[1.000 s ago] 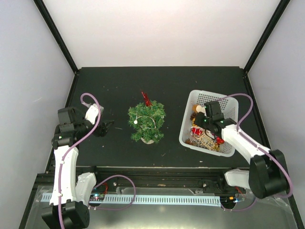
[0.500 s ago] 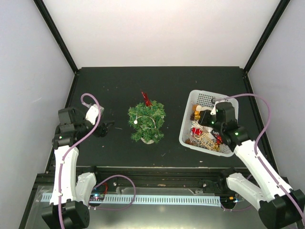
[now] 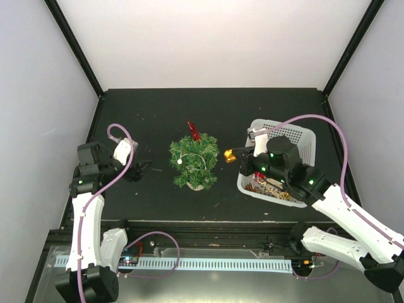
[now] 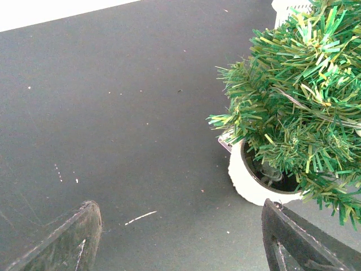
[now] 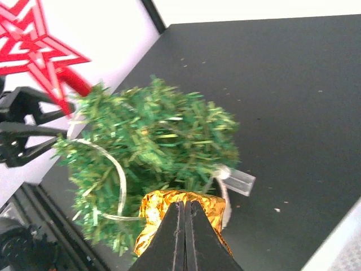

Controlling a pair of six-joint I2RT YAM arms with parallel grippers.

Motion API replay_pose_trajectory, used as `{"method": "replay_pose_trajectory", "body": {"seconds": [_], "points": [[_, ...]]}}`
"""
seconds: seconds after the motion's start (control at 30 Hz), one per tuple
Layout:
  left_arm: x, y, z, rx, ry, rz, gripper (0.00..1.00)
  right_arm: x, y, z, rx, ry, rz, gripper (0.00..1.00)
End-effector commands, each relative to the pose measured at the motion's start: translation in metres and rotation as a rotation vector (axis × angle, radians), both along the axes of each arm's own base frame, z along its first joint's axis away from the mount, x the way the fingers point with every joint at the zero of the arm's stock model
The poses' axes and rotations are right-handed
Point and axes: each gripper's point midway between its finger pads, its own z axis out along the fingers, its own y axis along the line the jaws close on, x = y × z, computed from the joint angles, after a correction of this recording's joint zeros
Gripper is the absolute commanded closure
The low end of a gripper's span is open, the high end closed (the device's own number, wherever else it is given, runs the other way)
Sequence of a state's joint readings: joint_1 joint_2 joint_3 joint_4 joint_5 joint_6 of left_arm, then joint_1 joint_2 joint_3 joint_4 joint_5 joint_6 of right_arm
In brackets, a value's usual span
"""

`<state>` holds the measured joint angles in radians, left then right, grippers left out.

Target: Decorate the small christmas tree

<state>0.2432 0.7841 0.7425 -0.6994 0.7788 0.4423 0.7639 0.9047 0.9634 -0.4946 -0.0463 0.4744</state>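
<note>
The small christmas tree (image 3: 194, 161) stands mid-table on a white base (image 4: 248, 182), a red star (image 3: 193, 131) on its top and a pale cord looped through its branches. My right gripper (image 3: 232, 154) hangs just right of the tree, shut on a gold foil ornament (image 3: 228, 153). In the right wrist view the shut gripper (image 5: 185, 204) pinches the gold ornament (image 5: 153, 210) close before the tree (image 5: 152, 141) and the star (image 5: 39, 45). My left gripper (image 3: 140, 168) rests left of the tree, open and empty (image 4: 183, 226), with the tree (image 4: 299, 101) ahead to its right.
A white mesh basket (image 3: 297, 131) with several ornaments sits right of the tree, under my right arm. A clear plastic tag (image 5: 237, 180) lies by the tree's base. Black frame posts and pale walls enclose the dark table (image 3: 208, 107).
My right arm has lifted out of the basket and swung left to the tree, carrying the gold ornament. The left arm has stayed still.
</note>
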Motion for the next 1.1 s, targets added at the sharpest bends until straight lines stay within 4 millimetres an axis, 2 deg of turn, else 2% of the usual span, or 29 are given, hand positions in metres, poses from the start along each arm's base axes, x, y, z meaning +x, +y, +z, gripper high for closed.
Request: {"method": "replay_pose_trajectory", "body": {"seconds": [0.0,0.23,0.73,1.07], "points": [[0.0,0.0,0.009,0.0,-0.05,-0.01,0.21,-0.006,0.021,0.009,0.005,-0.037,0.047,0.99],[0.0,0.0,0.008,-0.001,-0.048,-0.009,0.21,-0.004,0.048,0.008,0.02,-0.028,0.1,0.99],[0.001,0.0,0.006,-0.001,-0.044,-0.01,0.22,0.008,0.074,0.009,0.039,-0.017,0.133,0.99],[0.001,0.0,0.006,-0.002,-0.04,-0.013,0.22,0.012,0.078,-0.022,-0.011,0.025,0.115,0.99]]}}
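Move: The right hand already holds the gold ornament, and the Christmas tree it is going to has its middle about 14 cm to the left, 6 cm ahead and 14 cm below. The red star on the treetop is some 15 cm left, 7 cm ahead and barely above the hand; the basket lies about 17 cm right, 9 cm ahead and 24 cm below. From the idle left hand the tree stands roughly 17 cm right, 4 cm ahead and 7 cm below. With its fingers kept shut on the gold ornament, the right hand travels left about 7.5 cm to the tree's upper right side, quickly at first and then slower, first edging back about 1 cm and then creeping forward about 2 cm. It sinks a little, eases up and sinks again to end some 2.5 cm lower, yawing about 5 degrees counter-clockwise, as the ornament comes in among the outer needles below the red star. ##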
